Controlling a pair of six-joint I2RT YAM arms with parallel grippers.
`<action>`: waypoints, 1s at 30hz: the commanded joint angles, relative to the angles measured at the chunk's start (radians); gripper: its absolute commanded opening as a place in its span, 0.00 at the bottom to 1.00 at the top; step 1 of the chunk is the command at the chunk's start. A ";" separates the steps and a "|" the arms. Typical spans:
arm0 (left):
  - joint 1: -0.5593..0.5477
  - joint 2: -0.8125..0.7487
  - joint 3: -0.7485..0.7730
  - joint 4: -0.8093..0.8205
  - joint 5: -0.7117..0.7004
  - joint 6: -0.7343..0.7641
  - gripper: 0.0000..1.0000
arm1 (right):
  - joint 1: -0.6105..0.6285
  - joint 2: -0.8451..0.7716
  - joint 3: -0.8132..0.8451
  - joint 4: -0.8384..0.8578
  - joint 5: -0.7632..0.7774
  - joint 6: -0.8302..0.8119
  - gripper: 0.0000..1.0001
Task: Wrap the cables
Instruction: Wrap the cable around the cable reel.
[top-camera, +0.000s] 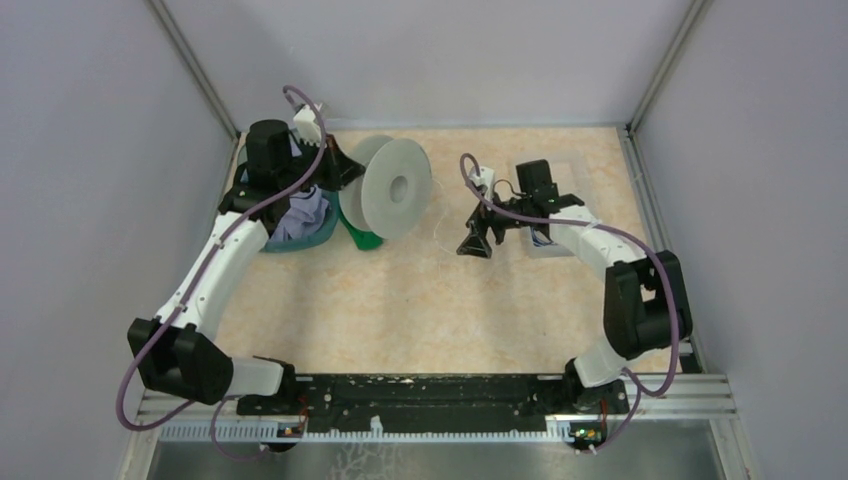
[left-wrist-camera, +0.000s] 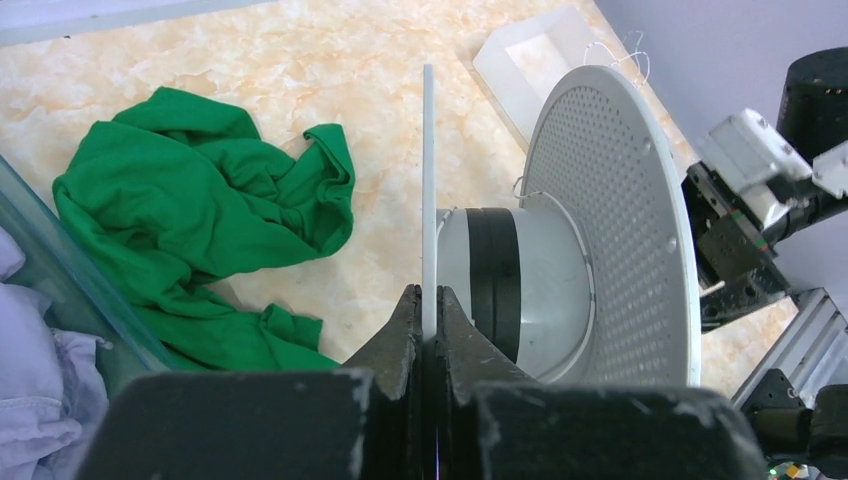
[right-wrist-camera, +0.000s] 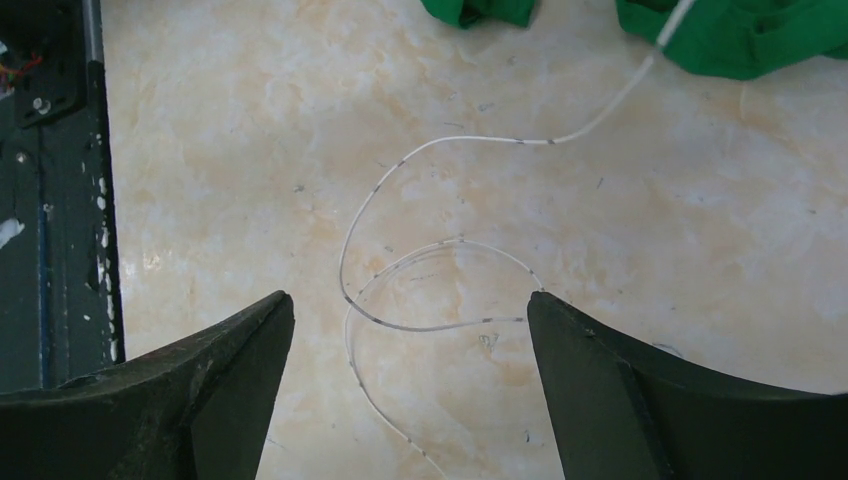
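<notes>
A hair-thin whitish cable (right-wrist-camera: 440, 325) with dark marks lies in loose loops on the marbled table. From the loops it runs up toward the green cloth (right-wrist-camera: 740, 35). My right gripper (right-wrist-camera: 410, 310) hovers over those loops, open, with nothing between its fingers (right-wrist-camera: 250, 360). In the top view it (top-camera: 475, 243) sits right of the pale-grey spool (top-camera: 395, 190). My left gripper (left-wrist-camera: 428, 300) is shut on the spool's near flange (left-wrist-camera: 428, 180), which shows edge-on. The spool's hub (left-wrist-camera: 500, 290) and perforated far flange (left-wrist-camera: 620, 220) lie just beyond. Bits of a dark blue cable can be made out in the clear tray.
A green cloth (top-camera: 365, 240) lies below the spool. A teal bin (top-camera: 300, 240) holding lavender fabric stands at the left. A clear tray (top-camera: 550, 175) sits behind the right arm. The black base rail (top-camera: 430, 395) runs along the near edge.
</notes>
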 joint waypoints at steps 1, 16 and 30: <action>0.015 -0.019 0.044 0.076 0.046 -0.042 0.00 | 0.068 -0.012 -0.006 0.022 0.000 -0.135 0.87; 0.050 -0.004 0.059 0.103 0.060 -0.103 0.00 | 0.154 0.044 -0.039 0.021 0.072 -0.158 0.49; 0.060 0.026 0.054 0.164 0.035 -0.171 0.00 | 0.356 -0.005 -0.048 0.039 0.153 -0.014 0.00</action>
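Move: The loose cable hangs in a loop near the open right fingers, about 5 cm to that hand's left, 3 cm back and 4 cm below. The reel is some 19 cm left of that hand, 13 cm ahead and 12 cm above; the green cloth lies 22 cm left, 15 cm ahead and 13 cm below. From the left hand, gripping the reel's flange, the cable loop is about 20 cm right, 19 cm back and 20 cm below. The right hand pinches the cable, going about 7 cm back, 6 left and down; left hand keeps the reel. ##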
